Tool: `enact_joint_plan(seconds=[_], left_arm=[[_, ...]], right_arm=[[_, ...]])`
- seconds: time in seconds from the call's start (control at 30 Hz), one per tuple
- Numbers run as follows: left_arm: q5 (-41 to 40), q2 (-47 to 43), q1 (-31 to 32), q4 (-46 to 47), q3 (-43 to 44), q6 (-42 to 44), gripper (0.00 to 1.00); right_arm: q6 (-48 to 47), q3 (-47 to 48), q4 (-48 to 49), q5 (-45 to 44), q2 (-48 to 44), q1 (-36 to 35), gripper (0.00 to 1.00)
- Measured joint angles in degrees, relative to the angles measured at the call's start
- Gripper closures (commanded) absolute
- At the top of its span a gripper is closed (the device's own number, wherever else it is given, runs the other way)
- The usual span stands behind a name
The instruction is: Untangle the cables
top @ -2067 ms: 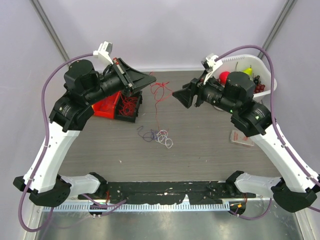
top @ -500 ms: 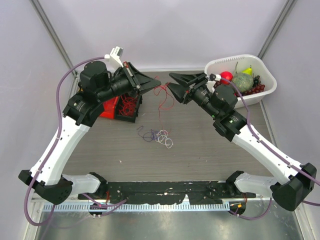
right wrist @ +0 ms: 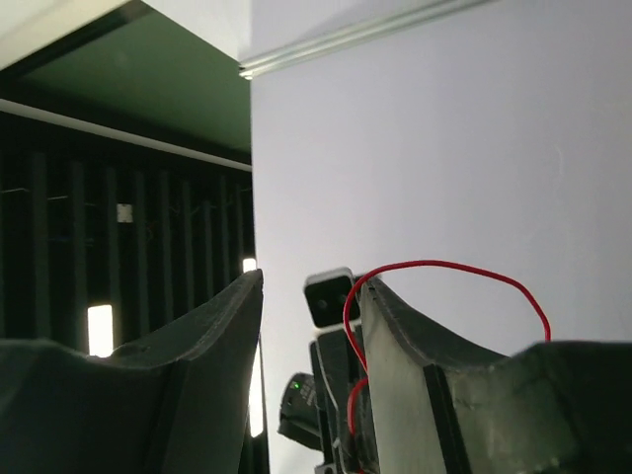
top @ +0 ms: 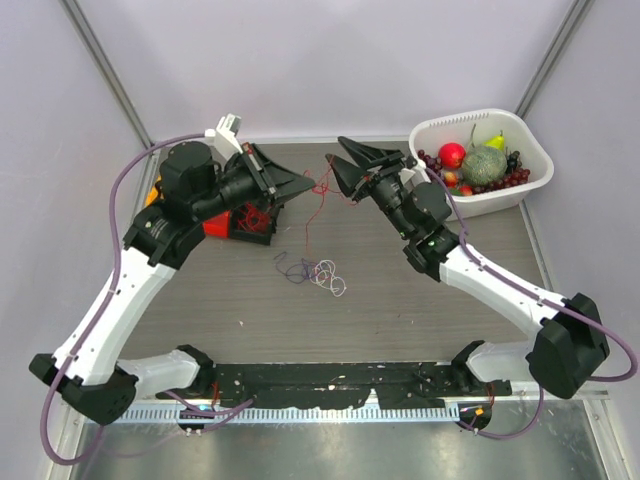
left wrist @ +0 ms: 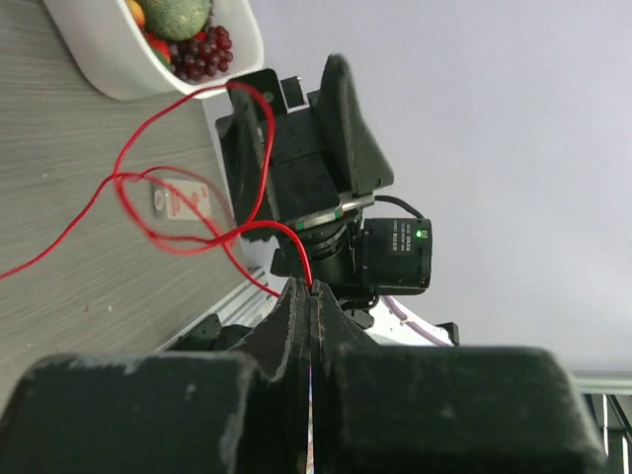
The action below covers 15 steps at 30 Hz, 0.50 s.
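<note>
One red strand of the cables (top: 317,192) hangs in the air between my two grippers and trails down to the table. My left gripper (top: 309,183) is shut on it; in the left wrist view the red strand (left wrist: 259,229) comes out of the closed tips of that gripper (left wrist: 311,288) and loops toward the right gripper (left wrist: 296,148). My right gripper (top: 340,163) stands open close by. In the right wrist view the red strand (right wrist: 444,265) is draped over one finger (right wrist: 395,326) of the open right gripper (right wrist: 311,286). A small tangle of purple and white cables (top: 318,272) lies on the table.
A black and red box (top: 240,218) holding more red wire sits under the left arm. A white basket (top: 533,140) of fruit stands at the back right. A small card (left wrist: 183,202) lies on the table. Grey walls close the back and sides.
The right arm has swung left and tilted up, bringing its open jaws against the red strand beside the left gripper. The left gripper has moved lower, still pinching the strand.
</note>
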<state>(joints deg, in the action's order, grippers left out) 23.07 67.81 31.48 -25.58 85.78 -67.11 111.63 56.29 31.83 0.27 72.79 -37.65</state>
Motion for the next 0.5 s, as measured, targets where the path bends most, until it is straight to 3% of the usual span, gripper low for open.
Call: enact_joint_plan(seconds=[0.23,0.5], left_arm=[[-10.6,-7.9,0.0,-10.4,-4.3,0.3,1.00],[-25.5,-14.4,-0.6,-25.5,-6.5,0.2,1.00]], right_arm=[[2.1,-2.9,15.1,-6.2,3.3,3.7,0.51],[2.6,-3.4,19.2,-8.4,0.4,14.5,0.48]])
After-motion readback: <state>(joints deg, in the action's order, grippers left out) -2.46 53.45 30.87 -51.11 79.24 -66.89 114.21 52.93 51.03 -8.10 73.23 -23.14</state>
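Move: The left hand, with the red cable pinched, has the black bin about 20 cm ahead, 15 cm to its left and 42 cm below; the red bin lies some 10 cm farther left than the black one. The purple and white cables lie 43 cm below the left hand, about 3 cm ahead and 1 cm left. From the half-open right hand, the red cable's loops lie about 4 cm back and 1 cm left, level, draped on one finger. The red cable comes free of the right hand's finger as that hand draws away to the right some 12 cm, also forward and up, swinging about 20 degrees clockwise, fingers kept half open. The left hand keeps its pinch on the cable and swings left about 10 cm while sinking 8 cm, towards the black bin, wrist turning counter-clockwise. ##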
